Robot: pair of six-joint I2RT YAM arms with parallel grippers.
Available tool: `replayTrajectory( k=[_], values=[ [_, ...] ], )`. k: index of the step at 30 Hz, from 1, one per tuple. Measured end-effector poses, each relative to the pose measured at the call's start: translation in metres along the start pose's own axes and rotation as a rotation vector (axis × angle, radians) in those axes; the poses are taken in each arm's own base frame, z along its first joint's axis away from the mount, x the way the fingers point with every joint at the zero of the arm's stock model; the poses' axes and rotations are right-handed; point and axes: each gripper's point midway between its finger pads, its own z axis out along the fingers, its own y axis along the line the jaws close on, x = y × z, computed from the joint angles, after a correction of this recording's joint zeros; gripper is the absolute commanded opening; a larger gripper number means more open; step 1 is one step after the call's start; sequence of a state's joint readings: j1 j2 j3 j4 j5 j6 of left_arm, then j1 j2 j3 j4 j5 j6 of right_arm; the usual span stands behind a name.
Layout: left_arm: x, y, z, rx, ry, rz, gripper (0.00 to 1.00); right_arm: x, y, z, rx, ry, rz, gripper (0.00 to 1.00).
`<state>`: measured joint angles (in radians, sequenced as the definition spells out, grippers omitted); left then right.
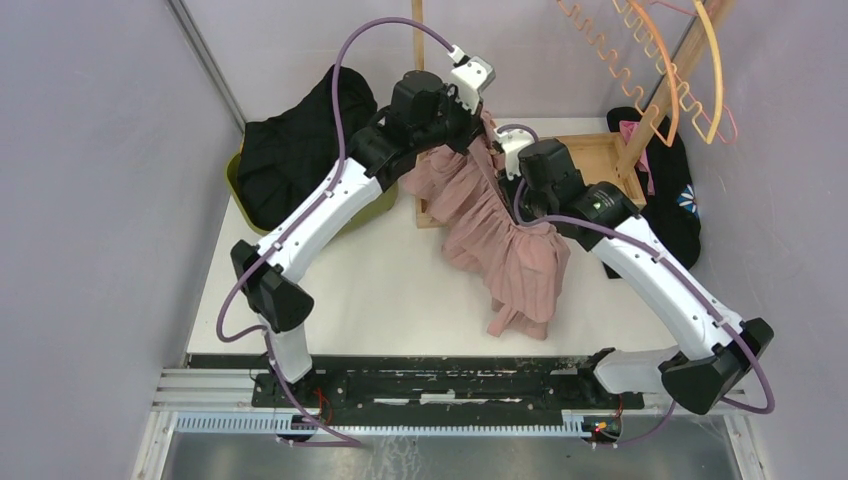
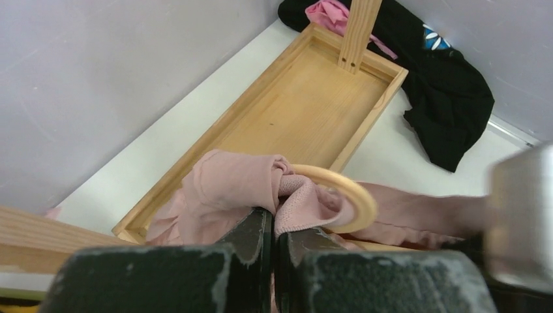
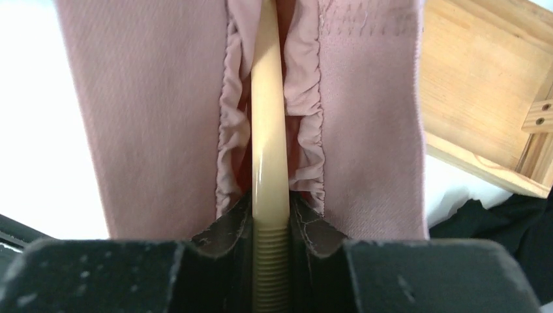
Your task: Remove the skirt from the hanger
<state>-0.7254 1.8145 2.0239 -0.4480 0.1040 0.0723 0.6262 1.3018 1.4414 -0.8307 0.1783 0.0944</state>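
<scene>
The pink pleated skirt (image 1: 500, 240) hangs between both arms, its hem trailing on the white table. In the left wrist view my left gripper (image 2: 274, 218) is shut on a fold of the skirt's waistband (image 2: 241, 186), right beside the curved end of the cream hanger (image 2: 355, 195). In the right wrist view my right gripper (image 3: 270, 208) is shut on the cream hanger (image 3: 269, 130) at its ribbed section, with the skirt (image 3: 150, 117) draped on both sides of the bar. From above, the two grippers sit close together at the skirt's top, over the wooden tray.
A wooden tray (image 2: 306, 98) with an upright post (image 2: 358, 29) lies at the back. Orange hangers (image 1: 660, 70) hang on the rack at the top right. Black clothes fill a green bin (image 1: 290, 150) at the left; another black garment (image 1: 670, 190) lies at the right.
</scene>
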Motion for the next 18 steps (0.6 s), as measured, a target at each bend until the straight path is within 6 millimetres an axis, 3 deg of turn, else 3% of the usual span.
replayTrajectory(
  k=[3,7,11,18],
  values=[
    [0.015,0.009,0.014,0.03,0.022,-0.014,0.03,0.008,-0.002,-0.007,0.003,0.02,0.012,0.01],
    [0.049,0.026,0.038,0.061,0.077,-0.069,0.03,0.02,-0.006,-0.025,0.005,0.028,0.011,0.01],
    [0.08,0.025,0.056,0.124,0.134,-0.12,0.03,0.025,-0.012,-0.047,0.014,0.018,0.017,0.01],
    [0.082,0.009,0.061,0.255,0.118,-0.169,0.03,0.041,-0.017,-0.071,0.022,0.036,0.036,0.01]
  ],
)
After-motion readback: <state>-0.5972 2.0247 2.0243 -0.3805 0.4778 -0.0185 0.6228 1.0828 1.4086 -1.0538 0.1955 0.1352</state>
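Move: My left hand already pinches the skirt's waistband, with the hanger's hook some 4 cm to its right, about 1 cm ahead and 1 cm below. The wooden tray lies roughly 14 cm ahead and 13 cm to the right, some 30 cm down, and the basket about 12 cm ahead and 32 cm to the left, 26 cm down. My right hand grips the hanger's other arm, and from there the hook is about 6 cm ahead, 2 cm left and 6 cm above. I pull the skirt and hanger apart. My left hand, still pinching the waistband, drops about 9 cm while pushing some 4 cm forward, away from the hook, and tips down as it turns a little clockwise. My right hand keeps its grip on the hanger and draws it back and to the right, some 8 cm in all. ##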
